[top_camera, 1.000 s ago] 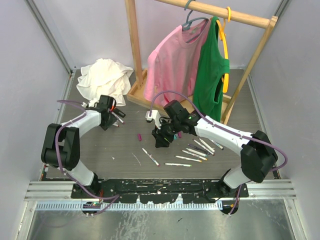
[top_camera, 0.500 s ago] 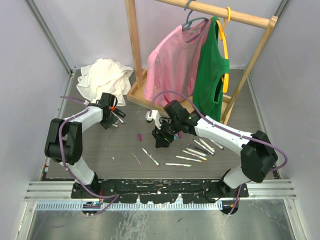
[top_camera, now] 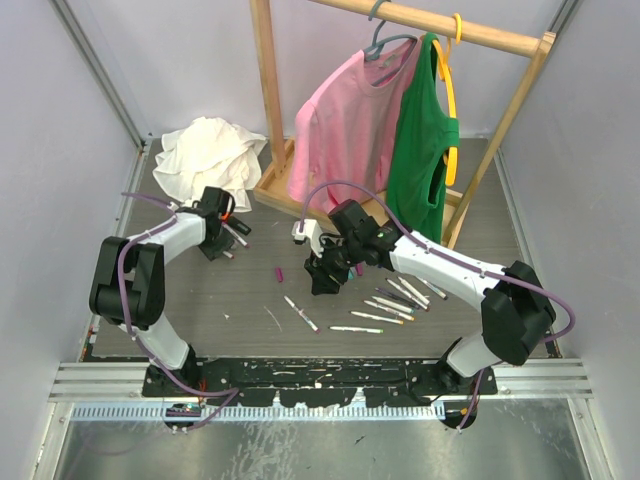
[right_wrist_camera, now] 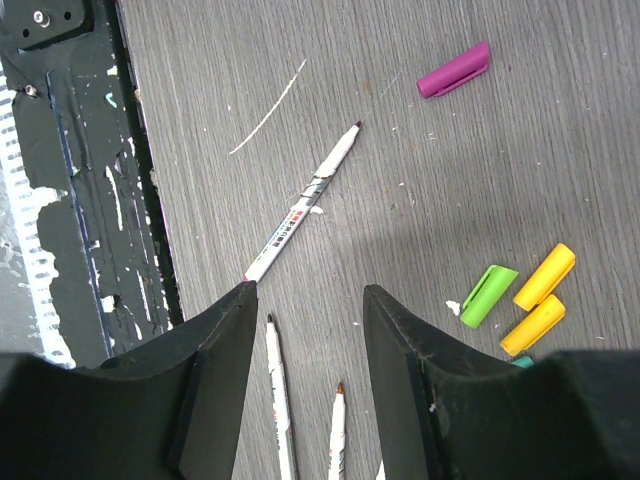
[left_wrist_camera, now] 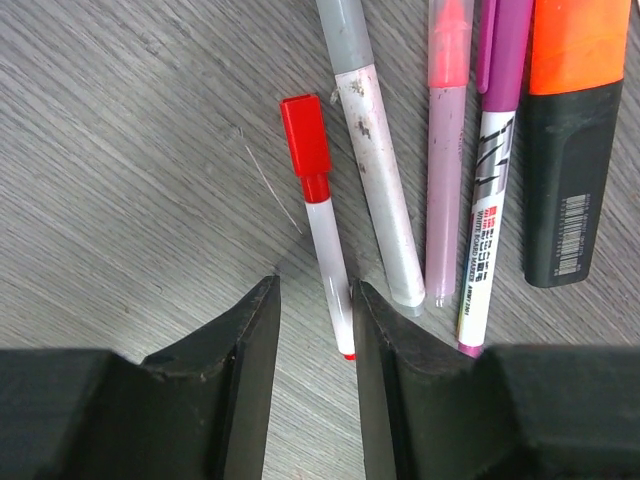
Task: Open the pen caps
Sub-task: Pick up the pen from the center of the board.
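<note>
My left gripper is open, low over a cluster of pens at the far left. A white pen with a red cap lies with its rear end between the jaws, close to the right finger. Beside it lie a grey pen, a pink pen, a purple pen and a black-and-orange marker. My right gripper hangs open above the table centre, holding nothing. Loose caps lie below it: purple, green, two yellow. Uncapped pens lie near.
A row of white pens lies right of centre, two more nearer the front. A white cloth sits at the back left. A wooden rack carries a pink shirt and a green one.
The left arm's elbow has swung slightly and its gripper has stayed over the pens at the far left. The right arm has hardly moved.
</note>
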Controlling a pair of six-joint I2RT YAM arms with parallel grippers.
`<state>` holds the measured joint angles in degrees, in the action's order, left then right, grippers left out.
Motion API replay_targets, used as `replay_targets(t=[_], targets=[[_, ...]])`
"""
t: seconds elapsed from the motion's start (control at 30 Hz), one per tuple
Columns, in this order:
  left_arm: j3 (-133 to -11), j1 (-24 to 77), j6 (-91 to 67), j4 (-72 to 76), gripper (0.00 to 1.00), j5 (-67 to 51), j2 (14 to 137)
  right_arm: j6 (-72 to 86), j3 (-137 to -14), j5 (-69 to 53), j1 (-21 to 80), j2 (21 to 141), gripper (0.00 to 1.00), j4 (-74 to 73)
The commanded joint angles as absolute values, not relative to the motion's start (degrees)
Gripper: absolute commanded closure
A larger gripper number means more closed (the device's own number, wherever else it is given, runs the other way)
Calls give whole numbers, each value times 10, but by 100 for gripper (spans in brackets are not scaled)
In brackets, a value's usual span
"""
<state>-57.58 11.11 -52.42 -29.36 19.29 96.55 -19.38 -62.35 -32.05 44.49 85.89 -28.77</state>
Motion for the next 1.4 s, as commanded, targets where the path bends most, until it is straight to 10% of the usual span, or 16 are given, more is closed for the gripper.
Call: replay_targets(t=[0.0, 0.93, 1.37], targets=[[-578, 107, -513, -296, 63, 201, 977, -198, -630, -323, 443, 848, 48, -278], [-445, 106, -512, -243, 99, 155, 761, -197, -625, -403, 433, 819, 48, -274], [-176, 187, -531, 209, 100, -124, 440, -97, -562, -547, 360, 710, 48, -152]])
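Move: The red-capped pen lies almost under the left hand, its tail end between the open fingers; its middle is about 1 cm ahead, 2 cm left and 1 cm below. From that hand, at table height, the gray-capped pen lies some 4 cm ahead and 1 cm left, the pink pen 5 cm ahead and 1 cm right, the orange highlighter about 8 cm ahead and 3 cm right. From the right hand the red-capped pen lies some 10 cm ahead, 24 cm left and 11 cm below. The left hand settles a touch lower and shuts its fingers on the white barrel of the red-capped pen, then draws back low by about 2 cm before lifting it off the table, ending about 7 cm up, 7 cm back and nearly as far right, away from the other pens, while the wrist swings the fingers from pointing down towards forward and right by some 40 degrees. Late on, the empty right hand, fingers staying open, rises some 5 cm and draws back a little, its fingertips tilting up to the left. ##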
